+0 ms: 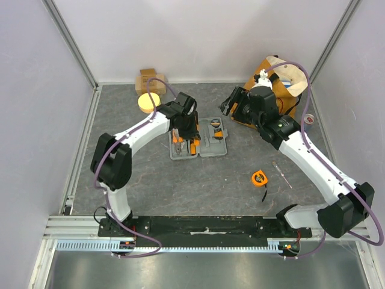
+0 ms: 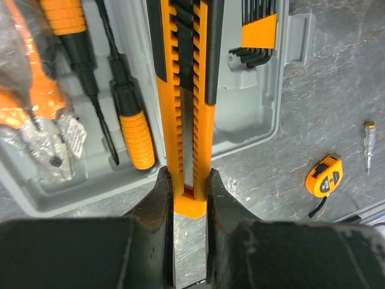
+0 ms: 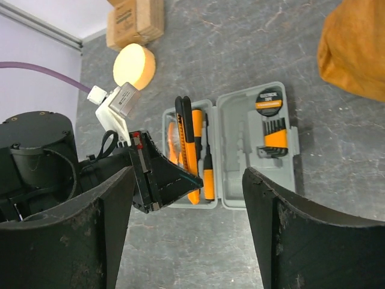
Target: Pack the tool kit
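Note:
The tool kit's grey case point(image 1: 215, 149) lies open at mid-table. Its left half holds two screwdrivers point(image 2: 135, 135) and bagged pliers point(image 2: 36, 114); the right half holds hex keys point(image 2: 255, 36). My left gripper point(image 2: 187, 186) is shut on the near end of an orange-and-black utility knife point(image 2: 183, 90), which lies lengthwise over the case's left half point(image 3: 186, 126). My right gripper point(image 3: 189, 174) stands wide open with nothing between its fingers, raised at the back right of the case point(image 1: 231, 102). An orange tape measure point(image 1: 259, 177) and a thin tester screwdriver point(image 1: 281, 174) lie on the table to the case's right.
An orange-brown tote bag point(image 1: 283, 78) stands at the back right, behind the right arm. A tan cardboard box point(image 1: 150, 80) and a yellow round disc point(image 1: 148, 102) sit at the back left. Walls close in the table on three sides.

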{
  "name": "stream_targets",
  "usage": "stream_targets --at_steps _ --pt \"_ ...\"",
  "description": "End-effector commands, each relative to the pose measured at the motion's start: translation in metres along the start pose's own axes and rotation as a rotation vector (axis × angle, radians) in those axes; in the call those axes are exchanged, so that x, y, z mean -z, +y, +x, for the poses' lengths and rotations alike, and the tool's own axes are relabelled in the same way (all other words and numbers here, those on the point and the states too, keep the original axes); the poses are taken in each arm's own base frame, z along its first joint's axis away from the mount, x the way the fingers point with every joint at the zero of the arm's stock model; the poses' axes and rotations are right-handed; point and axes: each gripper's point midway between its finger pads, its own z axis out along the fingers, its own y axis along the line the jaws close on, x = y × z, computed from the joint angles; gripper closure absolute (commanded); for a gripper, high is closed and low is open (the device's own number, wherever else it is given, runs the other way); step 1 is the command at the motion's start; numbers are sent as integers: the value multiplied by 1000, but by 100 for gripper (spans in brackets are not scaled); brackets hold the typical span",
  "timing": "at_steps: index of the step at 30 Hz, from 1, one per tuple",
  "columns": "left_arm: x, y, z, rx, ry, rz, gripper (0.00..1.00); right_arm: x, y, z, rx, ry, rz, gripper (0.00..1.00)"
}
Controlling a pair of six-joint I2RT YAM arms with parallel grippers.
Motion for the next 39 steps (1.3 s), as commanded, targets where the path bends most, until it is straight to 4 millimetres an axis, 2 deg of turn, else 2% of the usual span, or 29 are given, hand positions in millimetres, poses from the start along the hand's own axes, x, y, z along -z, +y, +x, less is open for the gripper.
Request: stream_targets --at_steps 1,9,14,19,24,29,33,39 --pt "-12 -24 -5 36 15 34 98 9 -15 -4 11 -23 39 22" --pt "-40 -20 2 75 79 -17 98 9 -40 1 6 -13 84 21" --pt "-56 -19 10 99 120 -32 98 8 -48 4 2 5 91 21" --pt "-69 -9 17 120 147 -81 98 7 -55 3 5 10 100 21" --pt "-71 -1 22 137 158 -128 98 7 -54 3 1 13 96 21" --pt "-72 -1 27 138 171 -148 97 8 -58 1 -7 6 108 21" --pt "-73 4 29 155 188 -192 89 9 -60 3 -21 9 112 21" --pt "-69 2 25 136 199 -205 77 8 -60 3 -28 9 113 22"
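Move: The left hand holds the utility knife by its back end. The empty slot beside the hinge, in the right half of the open tool case, has its middle about 6 cm ahead of that hand, 3 cm right and 10 cm below. At about that depth, the nearest screwdriver lies 6 cm ahead and 2 cm left, and the hex keys 7 cm ahead and 9 cm right. From the right hand the slot is roughly 3 cm ahead, 10 cm left and 27 cm down. The left hand, still pinching the knife with its blade length pointing ahead of the fingers, lowers it nearly 8 cm towards the slot, shifting some 3 cm right over the first half and slowing to a creep near the bottom while the wrist steadily tips the fingers about 15 degrees nearer to straight down. The right hand, empty and open, backs off to the right by about 5 cm and sinks some 4 cm, then all but stops, clear of the case. ##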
